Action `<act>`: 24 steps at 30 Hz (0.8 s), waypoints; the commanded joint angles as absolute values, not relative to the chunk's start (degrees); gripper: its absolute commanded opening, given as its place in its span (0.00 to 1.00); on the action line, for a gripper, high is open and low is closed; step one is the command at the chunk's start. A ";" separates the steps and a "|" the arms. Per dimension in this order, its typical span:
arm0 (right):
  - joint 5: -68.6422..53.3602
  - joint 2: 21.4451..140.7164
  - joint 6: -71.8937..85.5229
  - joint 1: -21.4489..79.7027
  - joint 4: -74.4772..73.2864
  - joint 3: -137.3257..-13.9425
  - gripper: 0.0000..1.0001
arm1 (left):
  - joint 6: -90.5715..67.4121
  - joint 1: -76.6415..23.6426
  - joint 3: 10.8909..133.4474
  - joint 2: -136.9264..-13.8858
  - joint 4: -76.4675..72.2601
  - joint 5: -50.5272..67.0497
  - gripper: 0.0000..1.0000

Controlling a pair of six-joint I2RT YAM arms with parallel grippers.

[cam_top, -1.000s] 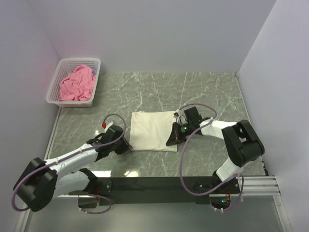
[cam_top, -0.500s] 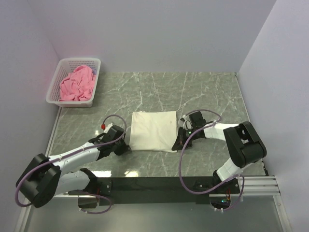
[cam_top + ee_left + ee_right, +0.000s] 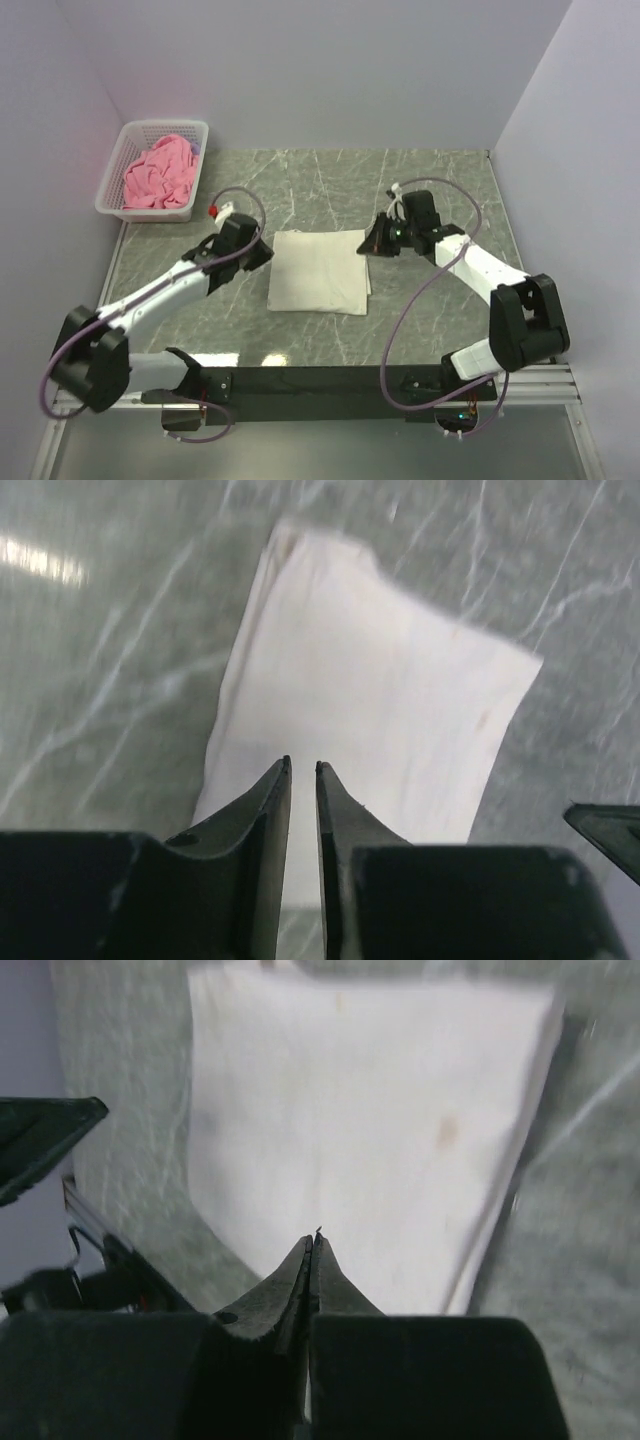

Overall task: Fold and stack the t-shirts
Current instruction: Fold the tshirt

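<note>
The cream-white t-shirt (image 3: pixel 320 272) lies folded into a flat rectangle on the marble table; it also fills the left wrist view (image 3: pixel 380 680) and the right wrist view (image 3: pixel 360 1110). The pink t-shirt (image 3: pixel 158 172) sits crumpled in the basket at the back left. My left gripper (image 3: pixel 262 250) hovers at the white shirt's left edge, its jaws (image 3: pixel 303 767) a narrow gap apart with nothing between them. My right gripper (image 3: pixel 368 245) hovers at the shirt's right edge, fingers (image 3: pixel 314 1238) pressed together and empty.
A white lattice basket (image 3: pixel 165 125) stands at the table's back left corner against the wall. Pale walls close in the table on the left, back and right. The arms' black base rail (image 3: pixel 320 380) runs along the near edge.
Both grippers have drawn back from the white shirt's near corners and moved toward the far side along its edges. The left jaws have parted slightly. The shirt lies still.
</note>
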State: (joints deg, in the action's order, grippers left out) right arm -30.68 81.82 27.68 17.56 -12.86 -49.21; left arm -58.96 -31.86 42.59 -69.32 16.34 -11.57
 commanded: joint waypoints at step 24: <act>-26.90 105.75 31.91 10.02 -5.52 -65.48 0.00 | -46.67 -19.60 63.11 -102.23 10.10 -5.01 0.21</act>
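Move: Ahead of the left hand, about 13 cm out, level sideways and 10 cm below, lies the folded white t-shirt's far left corner. Its near left corner is some 10 cm back from that hand. The right hand has the far right corner about 12 cm ahead, 2 cm right and 10 cm below, and the near right corner roughly 11 cm back and 2 cm right. The basket with the pink shirt stands about 29 cm ahead and 33 cm left of the left hand. Sweeping forward side by side along the t-shirt's two sides, both hands travel about 12 cm, then sink some 9 cm to its far corners, fingertips tipping a little more downward. The left fingers stay slightly parted and reach the far left corner; the right fingers stay shut, turn about 10 degrees clockwise, and come to touch the far right corner. ##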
